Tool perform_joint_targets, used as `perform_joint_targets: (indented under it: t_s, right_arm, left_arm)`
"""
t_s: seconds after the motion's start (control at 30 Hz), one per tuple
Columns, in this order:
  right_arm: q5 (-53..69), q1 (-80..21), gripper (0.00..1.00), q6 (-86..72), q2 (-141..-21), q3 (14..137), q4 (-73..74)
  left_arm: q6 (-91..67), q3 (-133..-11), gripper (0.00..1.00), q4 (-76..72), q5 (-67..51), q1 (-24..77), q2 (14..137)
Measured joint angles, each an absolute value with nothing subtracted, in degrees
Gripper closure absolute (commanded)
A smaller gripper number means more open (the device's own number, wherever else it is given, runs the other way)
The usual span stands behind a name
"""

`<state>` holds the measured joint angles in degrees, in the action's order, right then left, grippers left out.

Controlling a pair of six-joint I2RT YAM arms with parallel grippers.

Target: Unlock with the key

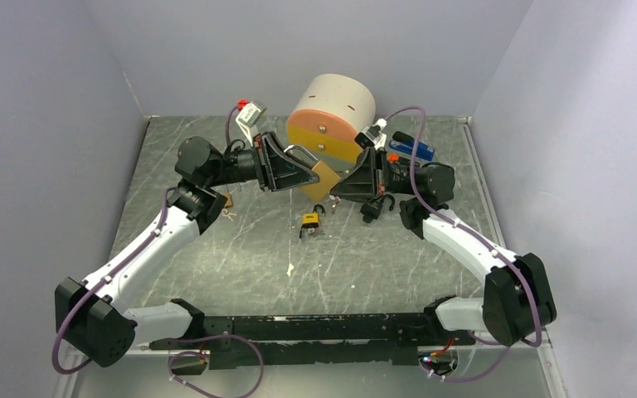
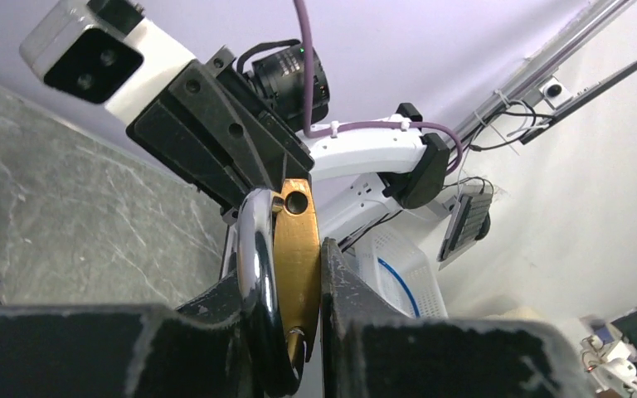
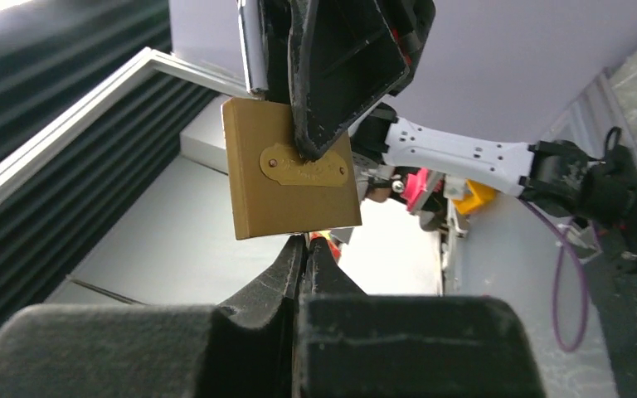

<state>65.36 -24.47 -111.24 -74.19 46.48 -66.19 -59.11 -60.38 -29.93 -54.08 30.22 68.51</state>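
Note:
A brass padlock [image 1: 325, 176] with a silver shackle [image 2: 253, 249] hangs above the table, and my left gripper [image 1: 308, 172] is shut on it. The left wrist view shows its brass body [image 2: 297, 249] edge-on, pinched between the black fingers [image 2: 344, 290]. My right gripper [image 3: 305, 249] is shut, its tips pressed against the underside of the padlock [image 3: 290, 178]. Only a thin metal sliver of the key [image 3: 306, 238] shows between those tips; the rest is hidden. From above, the right gripper [image 1: 342, 184] meets the padlock from the right.
A beige and orange cylinder [image 1: 332, 116] stands just behind the grippers. On the table lie a small yellow and black padlock [image 1: 311, 222], a dark padlock [image 1: 373, 207], loose keys [image 1: 229, 209] and a blue object [image 1: 410, 149]. Walls close in on three sides.

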Motion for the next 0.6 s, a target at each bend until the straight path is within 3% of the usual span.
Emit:
perform_joint_targets:
  t_s: [0.17,0.33,0.4,0.5,0.6]
  right_arm:
    - [61.41,-24.62,0.99,-115.42,-70.96,45.17,-65.12]
    - [60.36,-24.47,0.45,-108.12,-68.05,46.57,-56.95]
    - [58.59,-24.25,0.35,-96.36,-65.28,49.69,-42.89]
    - [52.07,-24.23,0.27,-77.32,-61.23,57.47,-21.19]
    - [47.57,-23.99,0.23,-62.17,-56.64,61.91,-9.34]
  left_arm:
    - [-57.65,-62.61,0.97,-30.41,-54.11,31.16,68.75]
    - [-56.12,-63.53,0.98,-29.41,-52.73,31.73,68.29]
    - [-55.55,-64.03,0.97,-27.97,-51.05,31.62,68.27]
    - [-54.7,-64.45,0.97,-23.11,-49.84,32.03,68.18]
    - [-54.22,-64.45,0.98,-17.61,-49.08,32.47,68.07]
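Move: The left hand already grips the gold padlock, whose middle sits about 1 cm right of and below its hand point. The right hand pinches the key at the padlock's underside; the padlock lies some 3 cm left, 2 cm ahead and 2 cm above that hand. On the table, roughly 36 cm below the right hand, are the yellow padlock, about 10 cm ahead and 4 cm left, and the black padlock, about 14 cm ahead and 11 cm right. Up together by about 2 cm go both hands, the right still pinching the key; then its fingers spread wide, let go of the key and back off upward, ending about 5 cm higher, slightly forward and right, while the wrist rolls and swings clockwise some 35 degrees in all. The left keeps its grip on the padlock and sinks back to its starting height. ##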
